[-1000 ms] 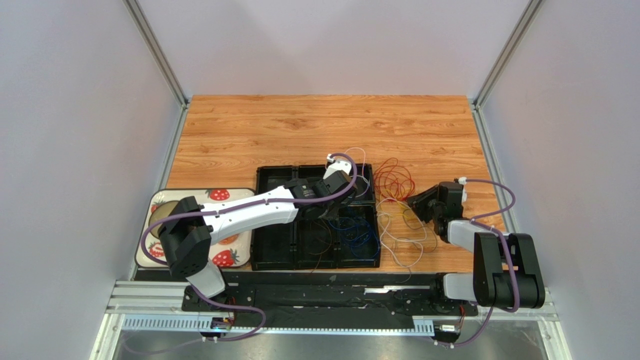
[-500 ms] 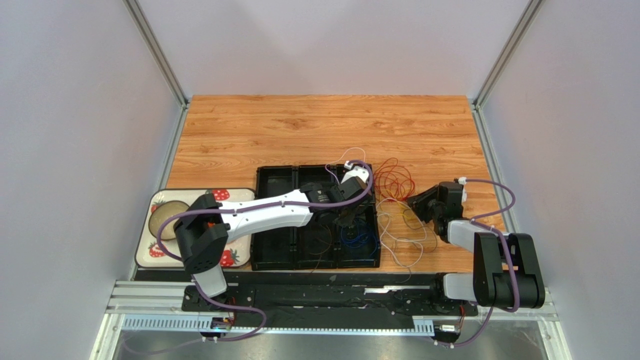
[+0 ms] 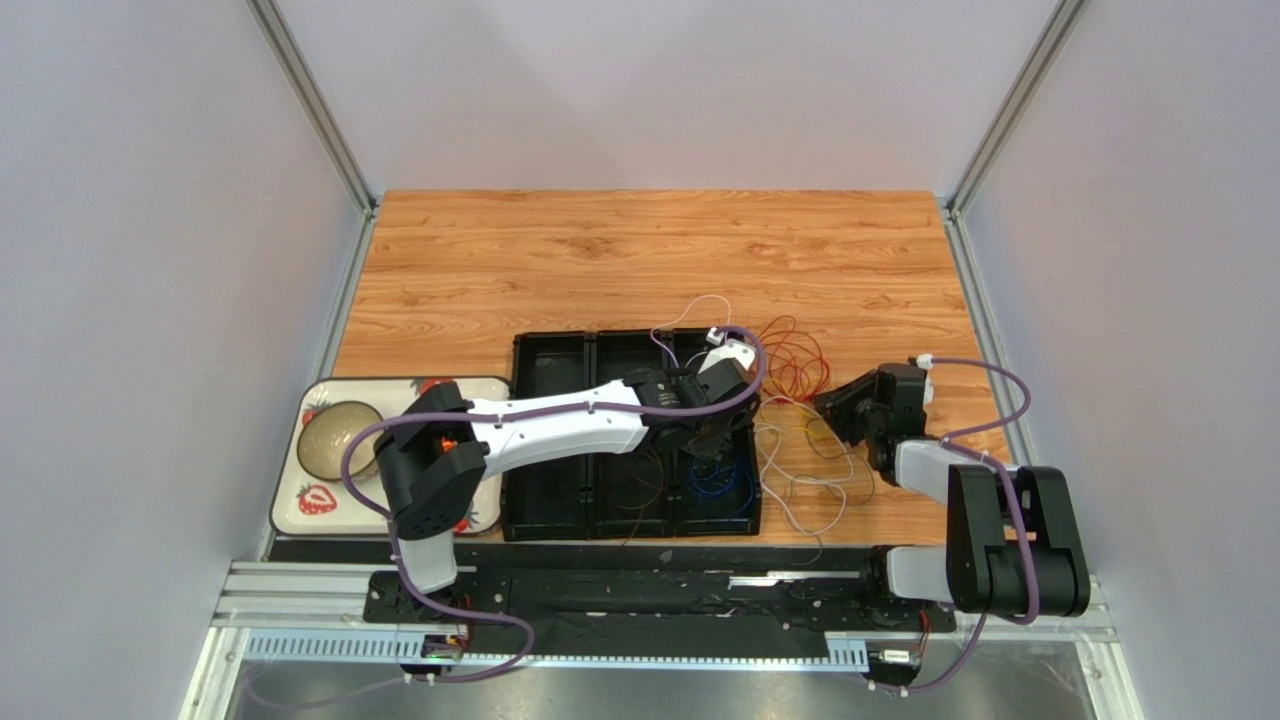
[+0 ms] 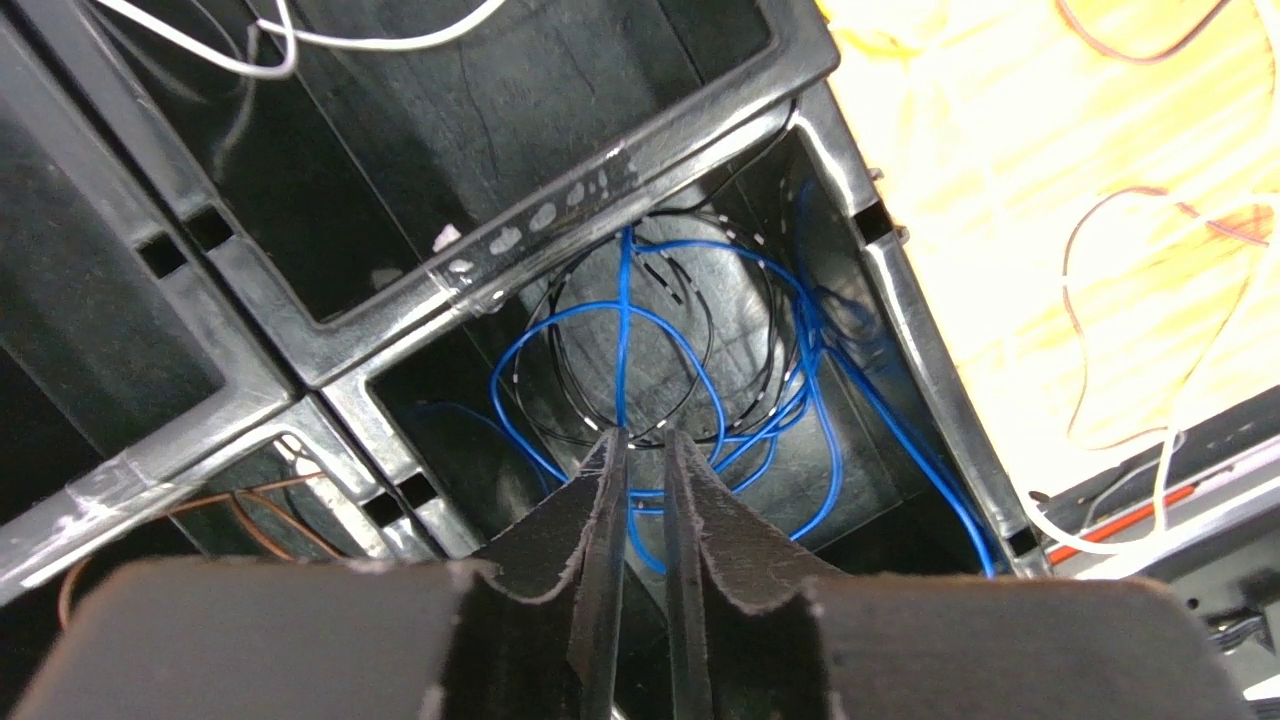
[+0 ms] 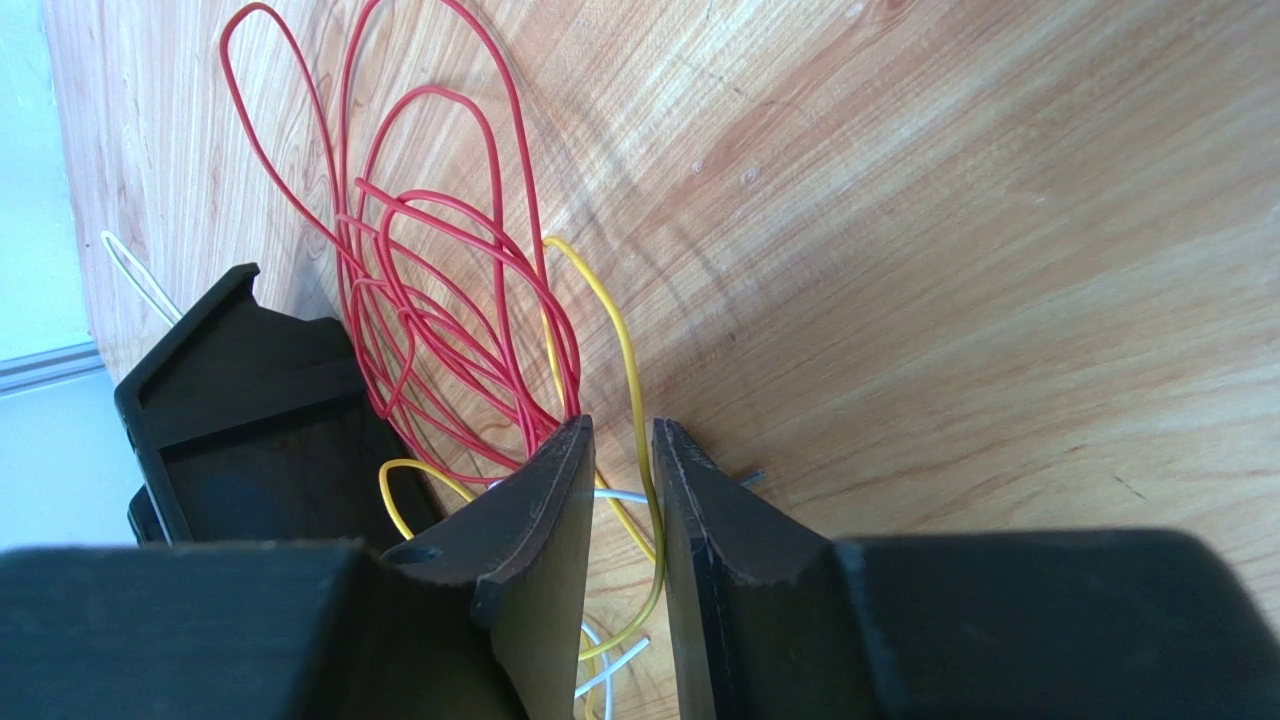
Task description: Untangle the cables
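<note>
Thin cables lie in and beside a black compartment tray (image 3: 549, 360). Blue and black cables (image 4: 812, 405) coil in its near right compartment (image 3: 724, 480). My left gripper (image 3: 703, 438) hangs over that compartment, its jaws a narrow gap apart (image 4: 643, 435); one straight blue strand runs up to the left fingertip. Red loops (image 3: 789, 360), white cables (image 3: 804, 480) and a yellow cable (image 5: 624, 360) lie tangled on the wood right of the tray. My right gripper (image 3: 824, 405) rests low at this tangle, slightly open (image 5: 619, 428), the yellow cable passing between its fingers unclamped. The red loops (image 5: 436, 270) lie just beyond.
A brown cable (image 4: 226, 503) lies in the neighbouring compartment, and white cable (image 4: 301, 38) in a far one. A strawberry-print tray (image 3: 308, 503) with a bowl (image 3: 338, 435) sits left of the black tray. The black tray's corner (image 5: 241, 420) is close to the right fingers.
My left arm has moved a little to the right and toward the near side, to above the near right compartment with the blue cables. The right arm has not moved.
</note>
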Controlling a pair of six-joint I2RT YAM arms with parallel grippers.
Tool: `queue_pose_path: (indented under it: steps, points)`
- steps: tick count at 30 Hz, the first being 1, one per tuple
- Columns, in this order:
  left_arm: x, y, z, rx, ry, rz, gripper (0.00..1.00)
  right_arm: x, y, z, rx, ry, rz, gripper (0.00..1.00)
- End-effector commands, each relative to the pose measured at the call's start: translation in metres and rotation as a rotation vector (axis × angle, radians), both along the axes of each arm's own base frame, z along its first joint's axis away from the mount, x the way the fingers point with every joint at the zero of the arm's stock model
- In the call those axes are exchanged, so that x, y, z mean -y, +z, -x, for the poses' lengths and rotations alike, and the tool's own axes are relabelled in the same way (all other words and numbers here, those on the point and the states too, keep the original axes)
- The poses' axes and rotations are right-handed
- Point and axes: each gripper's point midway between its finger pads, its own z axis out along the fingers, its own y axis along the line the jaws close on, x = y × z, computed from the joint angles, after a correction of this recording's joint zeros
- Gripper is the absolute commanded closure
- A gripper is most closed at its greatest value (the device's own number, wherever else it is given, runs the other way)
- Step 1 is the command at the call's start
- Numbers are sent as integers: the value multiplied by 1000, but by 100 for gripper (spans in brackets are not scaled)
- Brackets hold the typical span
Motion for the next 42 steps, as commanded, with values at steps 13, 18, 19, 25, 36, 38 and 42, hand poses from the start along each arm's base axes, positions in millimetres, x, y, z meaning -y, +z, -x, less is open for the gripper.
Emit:
queue_pose_path:
  steps: [13, 18, 19, 25, 36, 38, 42]
  points:
    - [-8, 46, -4, 109, 48, -34, 66, 0, -11, 9, -44, 23, 20, 71]
    - [-12, 44, -2, 101, 45, -61, 59, 0, -9, 8, -38, 24, 23, 71]
    - [-12, 43, -2, 98, 50, -62, 58, 0, -9, 8, -38, 26, 24, 71]
    - [-16, 51, 0, 113, 53, -74, 51, -1, -7, 8, -33, 29, 35, 71]
    - [-14, 101, -3, 176, 44, 24, 17, -4, 14, 10, -58, 53, 37, 100]
    - [-14, 112, -4, 188, 47, 47, 17, -3, 36, 8, -11, 59, 49, 100]
    - [-11, 129, -4, 209, 35, 90, 16, 3, 80, 13, 28, 73, 112, 100]
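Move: The left hand, fingers slightly parted, hovers by the blue cable coil in the tray's near-right compartment: the coil's middle is about 2 cm right, level fore-and-aft and 6 cm below. The brown cable lies roughly 10 cm left and 4 cm back, the white ring some 14 cm ahead. For the right hand, a yellow cable strand already runs between its parted fingertips; the red cable bunch is around 6 cm ahead and 6 cm left, the white cable 9 cm back and 4 cm left. The yellow strand gets pinched late on: the right hand waits low over the table, then shuts its fingers on the strand and begins to lift, about 3 cm up and slightly back. Meanwhile the left hand lets go of the blue cable, spreading its fingers wide while easing up and a little left, then rises quickly away from the tray, some 8 cm in all. ##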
